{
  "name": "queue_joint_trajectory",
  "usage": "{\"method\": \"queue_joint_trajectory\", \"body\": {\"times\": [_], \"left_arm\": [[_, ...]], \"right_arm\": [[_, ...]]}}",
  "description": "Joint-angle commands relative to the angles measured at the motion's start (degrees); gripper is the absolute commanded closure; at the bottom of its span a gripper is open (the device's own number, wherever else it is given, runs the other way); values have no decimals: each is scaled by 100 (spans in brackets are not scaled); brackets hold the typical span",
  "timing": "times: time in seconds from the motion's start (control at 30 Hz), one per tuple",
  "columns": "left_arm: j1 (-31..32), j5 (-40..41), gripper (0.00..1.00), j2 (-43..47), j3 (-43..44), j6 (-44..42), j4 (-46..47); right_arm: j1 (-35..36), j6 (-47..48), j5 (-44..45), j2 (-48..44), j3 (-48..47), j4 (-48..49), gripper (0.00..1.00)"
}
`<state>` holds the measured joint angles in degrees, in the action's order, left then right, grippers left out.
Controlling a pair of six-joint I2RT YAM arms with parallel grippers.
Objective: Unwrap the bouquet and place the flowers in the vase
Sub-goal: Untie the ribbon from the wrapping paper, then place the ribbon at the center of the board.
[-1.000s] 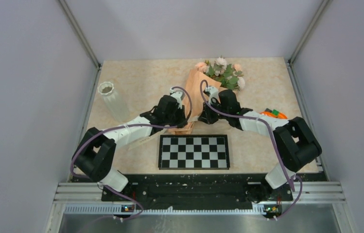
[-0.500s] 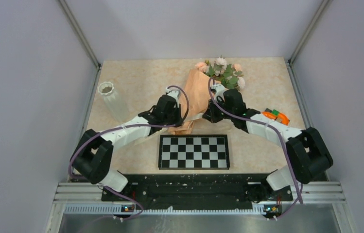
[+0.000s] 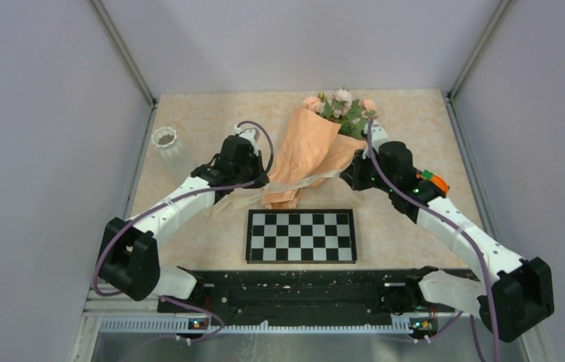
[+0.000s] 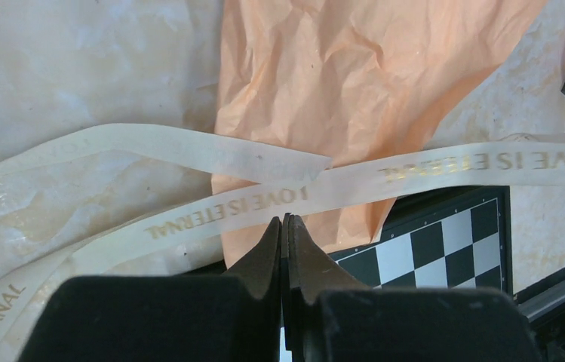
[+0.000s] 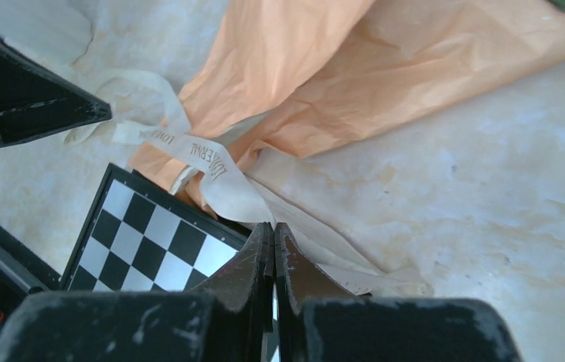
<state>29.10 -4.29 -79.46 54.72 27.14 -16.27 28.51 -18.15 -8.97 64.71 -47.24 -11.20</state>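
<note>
The bouquet lies on the table, its peach-orange paper cone pointing toward me. The flowers stick out of its far end. A cream ribbon printed "LOVE IS ETERNAL" stretches across the cone's lower part between both grippers. My left gripper is shut on the ribbon at its tips, just left of the cone. To the right of the cone, my right gripper pinches the ribbon at its tips. The white ribbed vase stands upright at the far left.
A black-and-white checkerboard lies just in front of the cone's tip. An orange and green object sits behind the right arm. The beige marbled table top spreads under the cone. Grey walls close in the table on three sides.
Both grippers closed and moved apart, the left one leftward and the right one rightward. The ribbon is now drawn out in a line between them across the cone.
</note>
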Motion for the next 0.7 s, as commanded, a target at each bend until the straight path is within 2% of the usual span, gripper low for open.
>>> {"method": "queue_joint_trajectory", "body": {"times": [0.0, 0.13, 0.27, 0.43, 0.67], "left_arm": [[-230, -428, 100, 152, 514, -156, -556], [-445, -360, 100, 91, 741, -514, -957], [-862, -181, 100, 104, 974, -787, -1196], [-1194, 218, 100, 178, 1409, -1053, -1519], [-1343, 973, 100, 638, 1202, -1258, -1248]], "right_arm": [[-436, -15, 225, -627, -95, -568, 100], [-813, 19, 320, -971, -42, -863, 100], [-995, -61, 834, -1260, 10, -1037, 100], [-1245, -297, 1854, -1454, -178, -1413, 100], [-1338, -332, 3459, -1468, -534, -1781, 100]]}}
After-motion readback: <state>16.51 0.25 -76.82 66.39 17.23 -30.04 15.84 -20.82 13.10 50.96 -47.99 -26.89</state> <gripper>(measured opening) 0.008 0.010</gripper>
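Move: My right hand still grips the ribbon. The orange toy tray lies about 26 cm to its right and 5 ahead. The place where the ribbon crosses the wrapping paper is roughly 16 cm to its left, 6 ahead, and the checkerboard 11 left and 11 back, all some 15 below. That crossing is about 6 cm right of my shut left hand, 5 ahead, 11 below; the vase stands 25 left and 7 ahead. I keep the ribbon pinched in my right hand and draw it about 15 cm right, away from the paper and towards the orange tray, rising slightly and turning roughly 30 degrees clockwise. My left hand, shut with no ribbon seen between its fingers, swings about 10 cm left towards the vase, climbing and edging forward as it leaves the paper. ##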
